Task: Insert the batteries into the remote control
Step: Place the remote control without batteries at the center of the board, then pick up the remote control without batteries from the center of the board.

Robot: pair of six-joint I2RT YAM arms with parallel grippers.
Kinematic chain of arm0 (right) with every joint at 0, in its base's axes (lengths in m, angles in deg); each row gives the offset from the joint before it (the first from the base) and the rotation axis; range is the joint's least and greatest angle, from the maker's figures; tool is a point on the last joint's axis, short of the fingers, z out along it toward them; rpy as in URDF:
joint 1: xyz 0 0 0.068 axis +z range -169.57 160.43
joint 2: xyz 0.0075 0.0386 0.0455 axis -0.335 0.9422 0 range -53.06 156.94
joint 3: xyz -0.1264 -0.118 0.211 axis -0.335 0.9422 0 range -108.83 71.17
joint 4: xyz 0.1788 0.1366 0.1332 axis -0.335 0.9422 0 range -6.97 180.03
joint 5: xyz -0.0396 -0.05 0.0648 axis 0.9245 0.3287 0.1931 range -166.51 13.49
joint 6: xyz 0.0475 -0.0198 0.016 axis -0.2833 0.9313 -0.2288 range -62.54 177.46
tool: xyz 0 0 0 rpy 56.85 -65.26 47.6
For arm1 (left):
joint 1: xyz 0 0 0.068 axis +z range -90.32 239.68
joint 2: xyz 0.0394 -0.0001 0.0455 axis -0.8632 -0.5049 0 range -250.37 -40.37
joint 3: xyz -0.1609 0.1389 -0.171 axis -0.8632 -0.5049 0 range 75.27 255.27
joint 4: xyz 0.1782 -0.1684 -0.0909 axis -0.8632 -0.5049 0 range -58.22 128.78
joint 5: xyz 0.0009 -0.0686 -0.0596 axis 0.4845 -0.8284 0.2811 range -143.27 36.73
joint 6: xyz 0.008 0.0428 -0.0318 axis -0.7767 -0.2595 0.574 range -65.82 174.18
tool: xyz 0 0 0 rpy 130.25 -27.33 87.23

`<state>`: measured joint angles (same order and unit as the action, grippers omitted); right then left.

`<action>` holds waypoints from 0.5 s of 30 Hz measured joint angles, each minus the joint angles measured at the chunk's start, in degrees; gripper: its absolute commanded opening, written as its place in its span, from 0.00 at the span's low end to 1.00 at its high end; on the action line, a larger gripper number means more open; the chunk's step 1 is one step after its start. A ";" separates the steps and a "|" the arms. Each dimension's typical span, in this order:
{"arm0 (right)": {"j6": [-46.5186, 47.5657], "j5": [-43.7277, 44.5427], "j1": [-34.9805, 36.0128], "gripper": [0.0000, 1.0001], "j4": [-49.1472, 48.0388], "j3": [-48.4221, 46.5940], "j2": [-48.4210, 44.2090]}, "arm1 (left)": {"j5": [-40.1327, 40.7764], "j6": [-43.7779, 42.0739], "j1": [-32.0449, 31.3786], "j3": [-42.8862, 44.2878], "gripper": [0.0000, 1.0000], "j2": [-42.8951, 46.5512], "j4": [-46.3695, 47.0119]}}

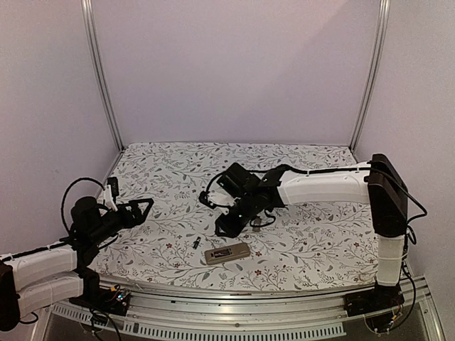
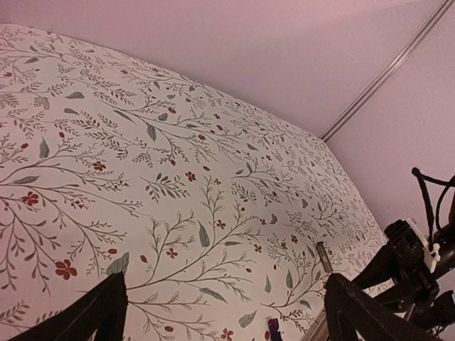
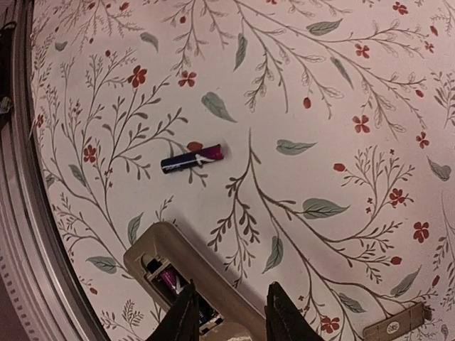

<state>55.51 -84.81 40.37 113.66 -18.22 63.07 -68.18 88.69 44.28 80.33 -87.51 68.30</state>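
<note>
The remote control (image 1: pixel 227 253) lies back up near the table's front edge, its dark recess (image 3: pixel 170 280) uncovered. One battery (image 3: pixel 165 278) sits inside the recess. A second battery (image 3: pixel 192 158) lies loose on the cloth to the remote's left (image 1: pixel 195 243) and shows low in the left wrist view (image 2: pixel 274 329). My right gripper (image 3: pixel 231 312) hangs just over the remote, jaws apart, one fingertip (image 3: pixel 186 309) above the recess and the other past the remote's long edge. Far to the left my left gripper (image 1: pixel 146 207) stands wide open above bare cloth (image 2: pixel 224 320).
A small flat beige strip (image 3: pixel 394 323) lies on the floral cloth near the remote; the left wrist view also has this strip (image 2: pixel 323 256). The metal front rail (image 1: pixel 234 295) runs close in front of the remote. Frame posts (image 1: pixel 103 78) stand at the back corners.
</note>
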 measured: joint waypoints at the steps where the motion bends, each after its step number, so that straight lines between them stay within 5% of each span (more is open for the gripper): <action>1: 2.12 -1.29 0.20 0.42 0.24 1.60 -0.44 | -0.44 -0.26 -0.15 0.00 0.95 0.00 0.17; 3: 7.39 -4.33 0.50 0.56 0.79 4.22 -2.05 | -1.57 -0.90 -0.57 0.00 0.95 0.15 0.50; 6: 15.93 -7.19 0.90 0.97 0.96 6.82 -5.29 | -3.85 -2.23 -1.79 0.00 0.96 0.35 1.64; 15: 36.74 -7.17 1.92 0.99 0.24 8.85 -5.57 | -4.76 -3.21 -2.56 0.00 0.96 -0.96 2.80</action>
<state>92.25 -91.98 42.29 113.90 -9.36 57.50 -72.95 85.47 41.72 80.33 -88.47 71.10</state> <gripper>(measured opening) 0.989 0.961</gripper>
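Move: The remote control, with one battery already in its well, lies about 6 cm back from the right hand, 2 cm to its right and 7 cm below. The loose battery is some 7 cm to this hand's left and 2 cm back. The battery cover lies roughly 5 cm ahead and 11 cm to its right, both on the table. From the left hand the remote control is about 28 cm right, 10 cm back and 12 cm below. Touching nothing yet, the right hand draws back about 5.5 cm and slightly right until it hangs over the remote control, staying near its height. On the way it turns some 35 degrees counter-clockwise and its fingers spread from a third open to fully open, one either side of the remote control's line. The left hand, still open, eases about 2.5 cm right towards the remote control. ##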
